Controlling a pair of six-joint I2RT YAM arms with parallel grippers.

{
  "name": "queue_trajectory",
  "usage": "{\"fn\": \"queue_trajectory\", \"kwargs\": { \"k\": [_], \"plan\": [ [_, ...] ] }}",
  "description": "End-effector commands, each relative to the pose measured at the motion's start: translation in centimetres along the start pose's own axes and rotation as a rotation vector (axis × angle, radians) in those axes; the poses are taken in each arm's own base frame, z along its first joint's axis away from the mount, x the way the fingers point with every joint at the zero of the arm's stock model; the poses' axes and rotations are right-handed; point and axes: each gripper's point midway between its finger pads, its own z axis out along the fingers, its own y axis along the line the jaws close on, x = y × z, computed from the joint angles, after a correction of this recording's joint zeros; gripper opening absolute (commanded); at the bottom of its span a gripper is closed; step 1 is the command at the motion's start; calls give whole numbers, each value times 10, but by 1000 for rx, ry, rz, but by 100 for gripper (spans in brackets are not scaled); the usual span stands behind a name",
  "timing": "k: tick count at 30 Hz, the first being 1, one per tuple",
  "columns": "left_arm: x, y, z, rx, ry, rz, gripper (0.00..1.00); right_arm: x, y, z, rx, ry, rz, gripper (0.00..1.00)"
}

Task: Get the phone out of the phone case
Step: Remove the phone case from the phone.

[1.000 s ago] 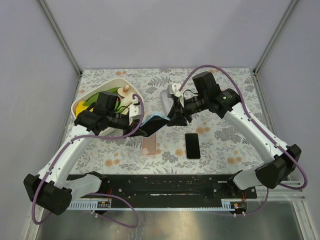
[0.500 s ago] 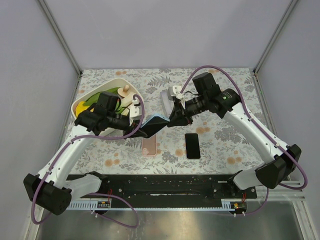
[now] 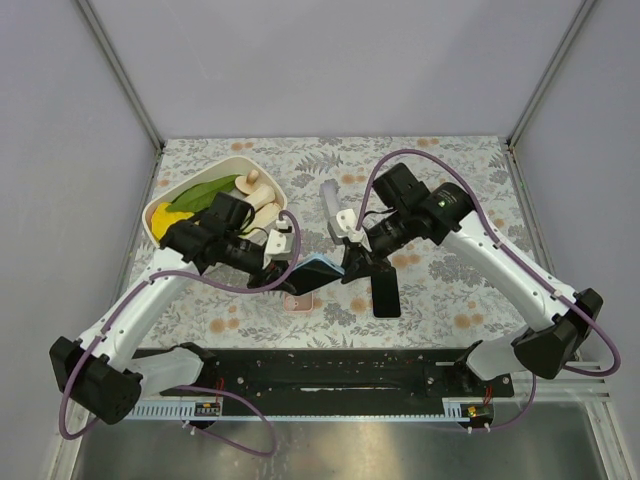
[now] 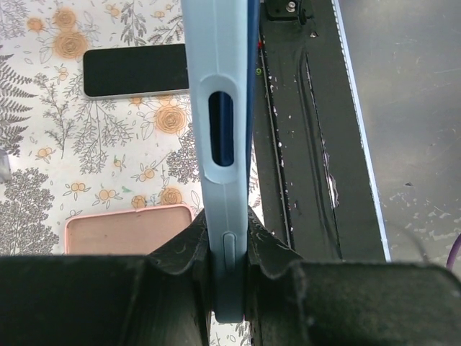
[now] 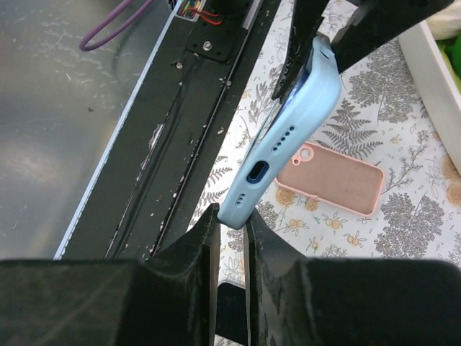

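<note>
A light blue phone case (image 3: 322, 270) hangs in the air between the two arms. My left gripper (image 3: 292, 280) is shut on one end of it; in the left wrist view the case (image 4: 220, 108) stands edge-on between the jaws. The phone (image 4: 220, 130) shows dark blue through the side slot. My right gripper (image 3: 350, 268) is shut on the other end, and the right wrist view shows its fingertips (image 5: 207, 223) pinching the case's bottom corner (image 5: 241, 209) by the charging port.
A bare black phone (image 3: 385, 293) and an empty pink case (image 5: 331, 176) lie on the floral table under the arms. A white bowl (image 3: 195, 180) of toys stands at the back left. A black rail (image 3: 330, 370) runs along the near edge.
Both arms have moved toward the near edge with the blue case, now over the pink case. My right gripper has closed on the case's bottom corner.
</note>
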Motion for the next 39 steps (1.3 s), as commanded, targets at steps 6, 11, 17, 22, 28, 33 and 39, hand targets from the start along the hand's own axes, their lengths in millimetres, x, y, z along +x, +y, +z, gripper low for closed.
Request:
{"fn": "queue_trajectory", "kwargs": {
  "k": [6,11,17,22,28,33,39],
  "plan": [
    [-28,17,13,-45,-50,185,0,-31,45,-3,-107,-71,-117,0],
    [-28,12,21,-15,-43,194,0,-33,54,-2,-131,-69,-144,0],
    [-31,6,28,17,-39,214,0,-35,58,1,-150,-76,-156,0],
    [-31,3,30,24,-31,209,0,-27,43,4,-88,-30,-102,0],
    [-44,11,14,-42,-85,174,0,-12,22,3,73,11,9,37],
    [-56,17,0,-89,-153,115,0,-21,3,-8,220,-113,141,59],
    [-66,14,-5,-81,-220,50,0,-20,-28,-24,375,-234,264,57]
  ]
}}
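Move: Both hands already pinch the phone in its blue phone case. From the right hand at its corner, the case's middle lies about 7 cm left, level fore and aft and 3 cm lower; the black phone on the table is some 11 cm right and 6 cm ahead, the pink case about 10 cm left and 8 cm ahead, both 24 cm below. From the left hand, the blue case's middle is about 6 cm right, 1 cm ahead and 3 cm up. Back towards the robot and somewhat to the right, both hands draw the pinched phone and case together for about 4 cm. Then the right fingers spread wide and let go of the corner while that hand swings forward again, turning some 25 degrees clockwise; the left keeps its pinch and carries the case forward about 4 cm and upward, turning slightly counter-clockwise. ##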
